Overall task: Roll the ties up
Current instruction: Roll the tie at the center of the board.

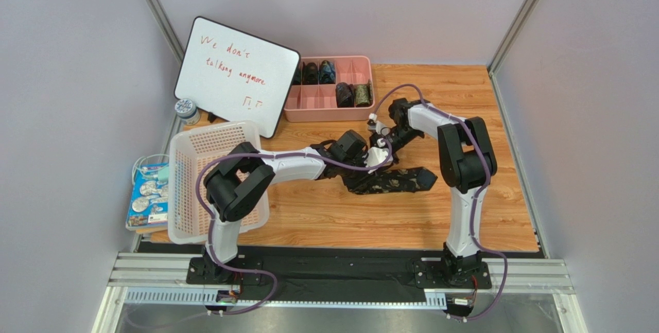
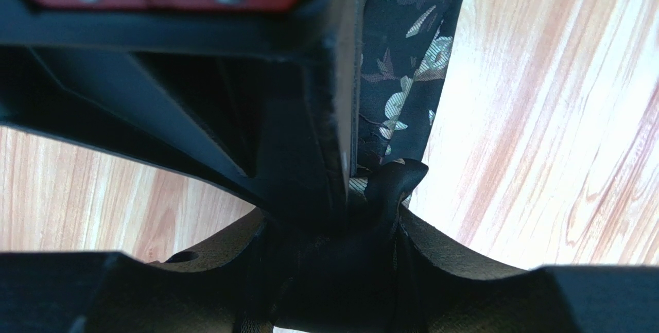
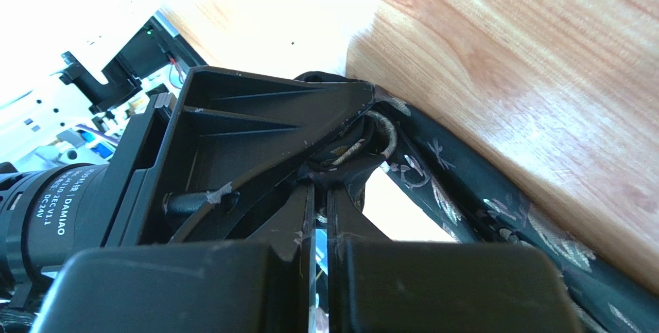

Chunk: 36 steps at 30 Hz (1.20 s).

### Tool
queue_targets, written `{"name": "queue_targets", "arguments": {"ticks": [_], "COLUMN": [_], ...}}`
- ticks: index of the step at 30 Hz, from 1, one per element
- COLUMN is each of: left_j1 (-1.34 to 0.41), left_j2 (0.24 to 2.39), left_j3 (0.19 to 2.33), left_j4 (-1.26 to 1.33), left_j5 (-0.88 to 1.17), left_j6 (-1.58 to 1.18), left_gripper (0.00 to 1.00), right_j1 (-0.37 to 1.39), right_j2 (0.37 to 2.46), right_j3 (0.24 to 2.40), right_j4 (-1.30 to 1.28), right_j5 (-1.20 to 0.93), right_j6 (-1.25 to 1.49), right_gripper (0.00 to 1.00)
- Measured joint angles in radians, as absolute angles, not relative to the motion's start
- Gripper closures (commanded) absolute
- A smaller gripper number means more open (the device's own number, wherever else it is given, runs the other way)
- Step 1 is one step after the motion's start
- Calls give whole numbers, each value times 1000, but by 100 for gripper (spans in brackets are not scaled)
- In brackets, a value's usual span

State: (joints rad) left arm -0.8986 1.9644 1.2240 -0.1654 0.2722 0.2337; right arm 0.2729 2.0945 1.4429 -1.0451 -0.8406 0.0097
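Note:
A black tie [image 1: 394,182] with an olive leaf pattern lies crumpled at the middle of the wooden table [image 1: 325,217]. My left gripper [image 1: 362,165] reaches in from the left and is shut on a bunch of the tie's dark cloth [image 2: 379,194]; the patterned strip [image 2: 402,63] runs away from the jaws. My right gripper [image 1: 377,160] comes down from behind, right beside the left one. Its jaws are shut on a fold of the same tie [image 3: 495,209] at their tips, right gripper [image 3: 322,186]. Rolled ties [image 1: 345,94] sit in a pink tray [image 1: 329,106].
A whiteboard [image 1: 236,74] with red writing leans at the back left. A white mesh basket [image 1: 203,186] stands by the left arm's base, with a blue packet [image 1: 149,194] beside it. A small round tin [image 1: 186,107] sits near the whiteboard. Grey walls enclose three sides.

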Motion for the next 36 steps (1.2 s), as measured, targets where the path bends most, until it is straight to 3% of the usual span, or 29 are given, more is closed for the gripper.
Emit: {"name": "queue_targets", "arguments": {"ticks": [1, 4, 5, 7, 36], "left_j1": [-899, -901, -901, -901, -900], "left_j2": [1964, 1964, 1964, 1964, 1964], "left_j3": [1224, 1224, 1224, 1224, 1223], "left_j4": [-164, -162, -160, -158, -155], "left_j5": [265, 250, 248, 247, 260], "left_j6": [222, 200, 195, 184, 177], "left_gripper": [72, 73, 73, 74, 73], "right_j1": [274, 271, 266, 252, 186], "right_j2": [2094, 2093, 2092, 2092, 2017], "right_j3": [1444, 1433, 1427, 1415, 1306], "right_j4": [-1045, -1038, -1034, -1024, -910], "right_j5": [-839, -847, -852, -865, -944], "right_j6": [6, 3, 2, 2, 90], "right_gripper": [100, 80, 69, 59, 60]}}
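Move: The tie's roll sits between the left fingers, right at that hand's point. From the right hand, whose fingers are shut at its top, the roll is about 2 cm below and 1 cm back. The tie's free end lies some 14 cm to the right hand's right and about 3 cm back. The pink tray is roughly 18 cm ahead of it and 9 cm left. Right fingers open off the roll's fold, back rightward 2 cm, partly return while sinking, then rise; left keeps hold. ##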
